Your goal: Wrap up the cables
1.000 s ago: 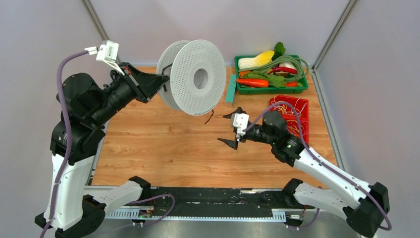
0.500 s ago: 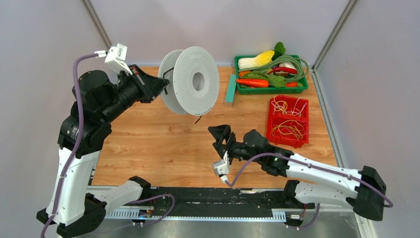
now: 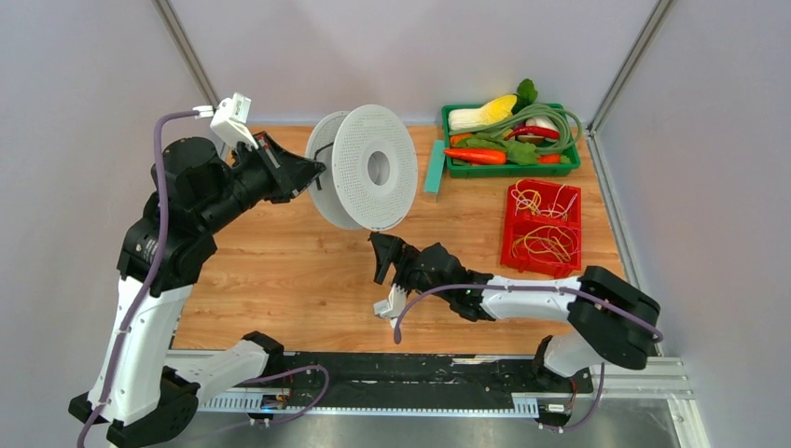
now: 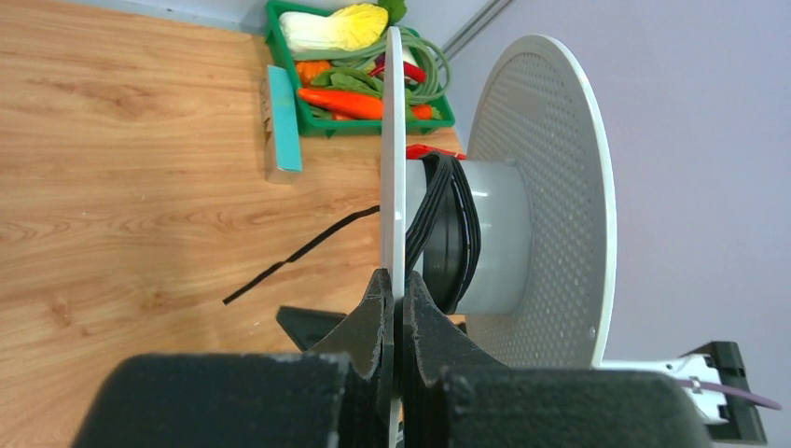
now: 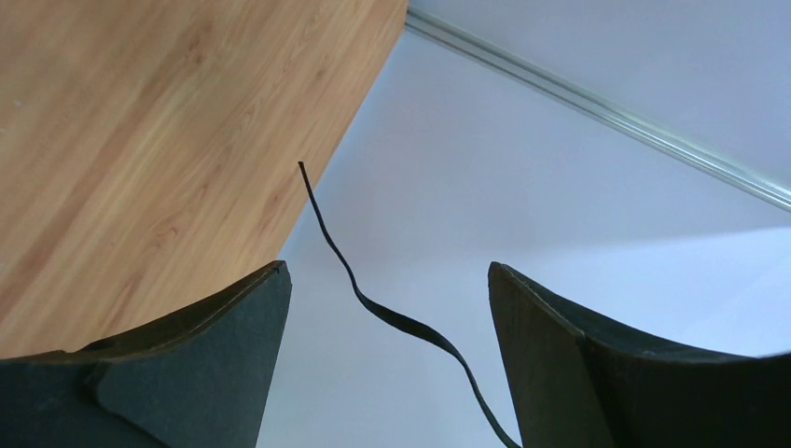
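A white spool (image 3: 368, 168) hangs above the table's back middle. My left gripper (image 3: 312, 175) is shut on the rim of its near flange (image 4: 393, 168), the fingers (image 4: 395, 280) pinching the thin disc. The black cable (image 4: 450, 224) is wound round the grey hub, and a loose tail (image 4: 298, 252) trails off it over the wood. My right gripper (image 3: 390, 254) is open just below the spool. In the right wrist view the cable tail (image 5: 373, 303) runs between the spread fingers of that gripper (image 5: 387, 271) and touches neither.
A green tray (image 3: 513, 172) with toy vegetables and a green hose sits at the back right. Next to it a red tray (image 3: 508, 233) holds rubber bands. A teal block (image 3: 435, 168) stands beside the spool.
The right arm moved slightly left, turned its wrist over and came up under the spool. The left arm lowered the spool slightly.
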Robot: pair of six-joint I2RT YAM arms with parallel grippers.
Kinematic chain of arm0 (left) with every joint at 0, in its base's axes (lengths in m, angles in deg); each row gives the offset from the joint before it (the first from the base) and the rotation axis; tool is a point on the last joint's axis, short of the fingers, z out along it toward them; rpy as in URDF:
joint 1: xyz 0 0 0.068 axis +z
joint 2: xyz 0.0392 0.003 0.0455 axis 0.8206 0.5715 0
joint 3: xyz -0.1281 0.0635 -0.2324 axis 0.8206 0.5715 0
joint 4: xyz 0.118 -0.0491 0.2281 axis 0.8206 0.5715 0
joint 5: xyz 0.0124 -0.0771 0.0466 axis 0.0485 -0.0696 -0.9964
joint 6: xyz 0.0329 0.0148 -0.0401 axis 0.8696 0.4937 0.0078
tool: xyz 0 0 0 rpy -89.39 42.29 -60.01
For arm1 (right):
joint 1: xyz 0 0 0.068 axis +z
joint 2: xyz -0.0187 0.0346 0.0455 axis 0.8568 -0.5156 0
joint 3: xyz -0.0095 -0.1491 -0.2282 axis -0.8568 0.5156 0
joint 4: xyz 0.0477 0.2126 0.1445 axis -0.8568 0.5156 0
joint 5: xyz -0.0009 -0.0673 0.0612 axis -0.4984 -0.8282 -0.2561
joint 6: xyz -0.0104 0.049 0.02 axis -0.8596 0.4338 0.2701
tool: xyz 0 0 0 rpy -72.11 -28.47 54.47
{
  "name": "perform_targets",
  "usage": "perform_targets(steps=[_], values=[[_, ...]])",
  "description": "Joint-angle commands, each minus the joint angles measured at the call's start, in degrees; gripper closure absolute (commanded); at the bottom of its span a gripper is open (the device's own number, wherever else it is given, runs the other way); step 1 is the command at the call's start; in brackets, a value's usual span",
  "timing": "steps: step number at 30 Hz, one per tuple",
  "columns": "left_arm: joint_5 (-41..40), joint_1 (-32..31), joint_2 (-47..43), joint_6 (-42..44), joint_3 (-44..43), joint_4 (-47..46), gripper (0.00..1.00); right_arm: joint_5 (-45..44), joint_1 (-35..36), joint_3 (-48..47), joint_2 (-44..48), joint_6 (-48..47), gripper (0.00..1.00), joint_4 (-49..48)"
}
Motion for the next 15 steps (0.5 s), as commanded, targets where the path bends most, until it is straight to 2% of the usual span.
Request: perform_targets(steps=[1, 4, 6, 9, 10, 11, 14, 15], values=[[1.81, 0.07, -2.38, -2.61, -0.24, -5.25, 1.00, 1.66, -3.50, -3.73, -5.99, -8.30, 0.17, -10.24], [2.25, 0.07, -2.65, -2.70, 0.64, -5.34, 1.00, 2.10, -4.74, -5.66, -9.42, -10.15, 0.19, -12.53], [2.43, 0.07, -2.73, -2.70, 1.17, -5.43, 1.00, 2.01, -4.83, -6.89, -11.27, -10.33, 0.29, -12.80], [1.47, 0.07, -3.17, -2.53, 1.87, -5.08, 1.00, 2.36, -4.92, -7.17, -11.80, -10.51, 0.51, -12.98], [0.76, 0.16, -3.17, -2.35, 2.05, -4.90, 1.00, 3.49, -4.83, -6.56, -11.11, -10.16, 0.68, -13.41], [0.06, 0.16, -3.26, -2.00, 2.14, -4.81, 1.00, 4.37, -4.57, -5.68, -9.97, -9.55, 0.80, -13.24], [-3.71, 0.07, -3.00, 0.37, 2.58, -4.11, 1.00, 5.96, -2.81, -3.83, -4.35, -4.91, 0.99, -7.47], [-5.38, 0.07, -2.74, 1.51, 2.75, -3.67, 1.00, 6.75, -2.02, -3.65, -1.37, -2.62, 1.00, -3.26]])
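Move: The cable's loose tail hangs some 5 cm ahead of the right hand and 2 cm to its left, at about the same height. The spool that it hangs from is about 3 cm ahead, 3 cm left and 24 cm above that hand; the teal block lies roughly 27 cm ahead, 16 cm right and 14 cm below. From the left hand, the tail is about 5 cm ahead, 8 cm right and 25 cm below. The cable's loose tail is taken by the right hand, which comes in with wide-open fingers, goes about 5 cm forward while sinking slightly and drifting left, then closes its fingers nearly shut, pinching the tail as it eases back and up about 1 cm. The left hand keeps its pinch on the spool's flange and sinks about 1.5 cm. ##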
